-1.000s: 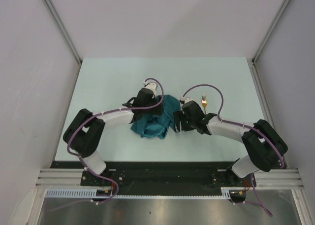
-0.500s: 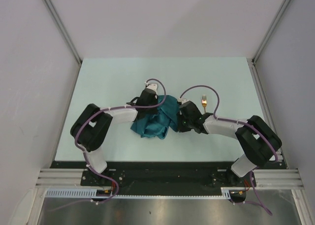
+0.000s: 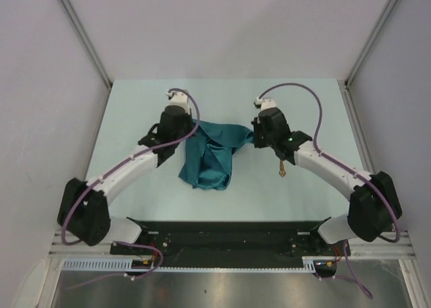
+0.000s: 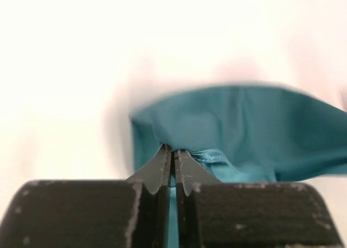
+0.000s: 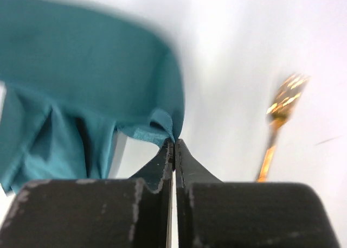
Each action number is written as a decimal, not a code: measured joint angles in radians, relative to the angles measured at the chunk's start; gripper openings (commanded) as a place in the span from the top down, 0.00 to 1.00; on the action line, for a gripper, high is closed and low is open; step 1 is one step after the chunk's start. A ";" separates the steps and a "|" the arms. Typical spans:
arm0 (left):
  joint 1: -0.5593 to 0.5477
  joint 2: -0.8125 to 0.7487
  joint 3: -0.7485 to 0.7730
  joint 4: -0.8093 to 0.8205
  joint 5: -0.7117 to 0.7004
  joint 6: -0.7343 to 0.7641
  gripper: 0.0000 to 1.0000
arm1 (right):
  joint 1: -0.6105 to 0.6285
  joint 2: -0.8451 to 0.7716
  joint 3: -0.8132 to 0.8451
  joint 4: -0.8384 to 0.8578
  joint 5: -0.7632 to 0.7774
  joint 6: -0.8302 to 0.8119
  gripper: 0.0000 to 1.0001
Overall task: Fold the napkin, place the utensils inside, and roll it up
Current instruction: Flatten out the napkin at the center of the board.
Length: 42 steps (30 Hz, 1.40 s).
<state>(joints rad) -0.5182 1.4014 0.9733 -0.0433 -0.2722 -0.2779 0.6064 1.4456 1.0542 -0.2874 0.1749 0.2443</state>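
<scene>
The dark teal napkin [image 3: 210, 156] hangs stretched between both grippers, its lower part bunched on the table. My left gripper [image 3: 194, 125] is shut on the napkin's upper left corner; the left wrist view shows the hem [image 4: 212, 156] pinched at the tips of that gripper [image 4: 173, 151]. My right gripper [image 3: 254, 135] is shut on the upper right corner, where the cloth [image 5: 81, 80] folds into its tips [image 5: 174, 142]. The gold fork [image 3: 281, 168] lies on the table just under the right arm, right of the napkin, and shows blurred in the right wrist view [image 5: 276, 126].
The pale table top [image 3: 135, 106] is walled by grey panels left, right and behind. A black rail [image 3: 222, 230] with the arm bases runs along the near edge. Purple cables loop above both wrists.
Both grippers closed on the napkin's corners, then moved away from the bases and apart, lifting and spreading its top edge. The fork still lies where it was.
</scene>
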 measured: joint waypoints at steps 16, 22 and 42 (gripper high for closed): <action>0.069 -0.473 0.203 -0.203 -0.196 0.191 0.92 | 0.035 -0.326 0.256 -0.022 0.282 -0.288 1.00; 0.063 -0.604 0.341 -0.213 -0.119 0.282 0.94 | 0.114 -0.454 0.274 0.102 0.236 -0.453 1.00; 0.061 -0.803 0.537 -0.350 0.201 0.340 0.96 | 0.177 -0.578 0.362 0.180 -0.119 -0.615 1.00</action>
<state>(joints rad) -0.4576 0.5983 1.5108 -0.3935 -0.0715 0.0616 0.7834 0.8680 1.4158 -0.1074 0.0563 -0.3706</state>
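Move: Both closed grippers already hold corners of the napkin, raised some 12 to 14 cm over the board. The napkin's bunched part still lying on the board is about 6 cm back and 6 cm to the right of the left hand, and some 14 cm below it. From the right hand that part lies about 3 cm back, 16 cm to the left and 12 cm down; the fork is level with this hand, some 8 cm to its right and 12 cm below. Up fast, about 40 cm, both hands hoist the pinched corners off the board and spread them apart, the left going some 13 cm left, the right only about 4 cm right. Both swing back as they climb, the left farther (about 25 cm), the right after edging forward, and both ease slightly forward at the end. The wrists tip some 60 degrees until the fingers point above level, grips kept shut. ##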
